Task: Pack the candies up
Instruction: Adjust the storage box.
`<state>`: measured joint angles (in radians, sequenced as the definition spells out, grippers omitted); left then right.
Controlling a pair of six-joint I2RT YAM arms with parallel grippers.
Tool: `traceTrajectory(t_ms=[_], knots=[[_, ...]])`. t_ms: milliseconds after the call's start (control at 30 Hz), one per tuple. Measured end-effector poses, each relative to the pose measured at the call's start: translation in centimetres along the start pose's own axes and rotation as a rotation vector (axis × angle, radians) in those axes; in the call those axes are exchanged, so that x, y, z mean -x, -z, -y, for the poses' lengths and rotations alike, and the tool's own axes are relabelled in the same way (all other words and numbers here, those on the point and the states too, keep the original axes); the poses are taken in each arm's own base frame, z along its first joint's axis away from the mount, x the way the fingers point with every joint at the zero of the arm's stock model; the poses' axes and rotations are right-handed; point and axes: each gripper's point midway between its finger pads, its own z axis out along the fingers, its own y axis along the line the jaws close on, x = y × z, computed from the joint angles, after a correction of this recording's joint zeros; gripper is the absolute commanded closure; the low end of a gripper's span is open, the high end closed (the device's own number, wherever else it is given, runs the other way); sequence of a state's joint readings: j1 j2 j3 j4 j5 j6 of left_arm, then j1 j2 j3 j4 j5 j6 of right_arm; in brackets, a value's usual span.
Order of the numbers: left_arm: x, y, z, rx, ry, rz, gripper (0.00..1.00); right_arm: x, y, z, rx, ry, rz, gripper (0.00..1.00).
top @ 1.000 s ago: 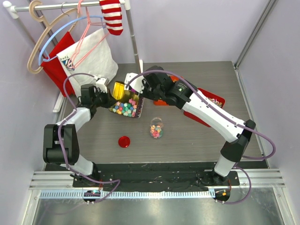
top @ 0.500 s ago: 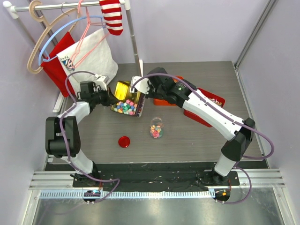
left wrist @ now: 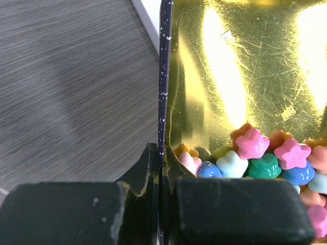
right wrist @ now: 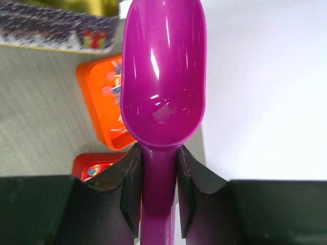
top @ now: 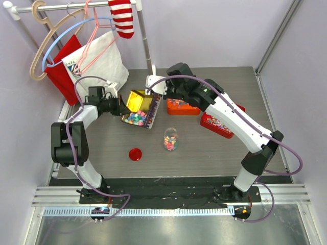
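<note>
The candies [left wrist: 265,158], small pastel hearts and stars, lie heaped in a gold-lined tin [top: 137,102] that tilts at the table's back left. My left gripper [left wrist: 160,155] is shut on the tin's thin side wall [left wrist: 164,76], at the tin's left end in the top view [top: 118,105]. My right gripper [right wrist: 158,153] is shut on the handle of a purple scoop [right wrist: 163,76], whose bowl is empty. It hovers just behind the tin's right end [top: 155,87]. A small clear jar [top: 170,139] with some candies inside stands open in front of the tin.
The jar's red lid [top: 135,154] lies front left of it. An orange tin [top: 182,106] and a red tin [top: 218,125] of wrapped sweets sit under the right arm. A rack with hangers [top: 56,41], bags and a striped sock [top: 122,18] fills the back left.
My right gripper has lifted the scoop out of the tin and drawn it back and to the right, uncovering the orange tin. The left gripper has shifted slightly to the right with the tin, tilting it.
</note>
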<state>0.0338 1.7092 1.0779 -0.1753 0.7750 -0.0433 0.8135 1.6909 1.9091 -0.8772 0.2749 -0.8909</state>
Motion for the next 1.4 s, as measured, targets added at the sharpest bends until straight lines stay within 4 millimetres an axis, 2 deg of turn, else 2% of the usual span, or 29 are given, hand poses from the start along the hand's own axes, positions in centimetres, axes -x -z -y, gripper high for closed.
traceTrajectory(t_ms=[133,200,300,467,633,867,1067,1233,1400], knots=[[-0.3,-0.4,0.8,-0.071,0.021,-0.036,1.00,1.3,1.7,2.5,-0.058,0.010,0.044,0.99],[-0.7,-0.4,1.0,-0.097,0.031,-0.053,1.00,1.4,2.1,3.0,-0.073,0.018,0.047,0.99],[-1.6,-0.4,1.8,-0.154,0.053,-0.093,1.00,1.2,2.0,2.9,-0.072,0.033,0.034,0.99],[-1.7,-0.5,2.5,-0.220,0.061,-0.126,1.00,0.9,2.0,2.5,-0.071,0.059,0.008,0.99],[-1.8,-0.5,1.9,-0.180,0.062,-0.131,1.00,0.3,1.4,1.8,-0.081,0.117,-0.048,0.99],[-1.8,0.6,0.7,-0.024,0.035,-0.085,1.00,-4.1,-1.6,-2.1,0.001,0.186,-0.200,0.99],[-0.2,1.6,0.7,0.038,-0.010,-0.022,1.00,-5.9,-2.4,-3.6,0.051,0.189,-0.244,0.99],[0.1,1.6,0.6,0.047,-0.011,-0.011,1.00,-5.4,-2.2,-4.9,0.117,0.157,-0.210,0.99],[-0.2,1.6,0.5,0.051,-0.006,-0.015,1.00,-2.9,-1.2,-4.2,0.150,0.100,-0.121,0.99]])
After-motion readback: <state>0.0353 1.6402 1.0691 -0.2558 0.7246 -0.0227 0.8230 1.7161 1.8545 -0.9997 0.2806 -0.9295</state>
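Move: The storage box, its near-left rim already pinched by the left fingers, has its middle about 8 cm right of the left hand, 1 ahead and 2 below. From the scoop-holding right hand it lies some 11 cm left, 5 ahead, 24 below; the orange tray is 8 ahead, 4 right and 31 below, the jar 8 back, straight in line sideways and 30 below. Left keeps pinching the box rim, rocks clockwise and back; right lifts the scoop, then dips about 10 cm. ##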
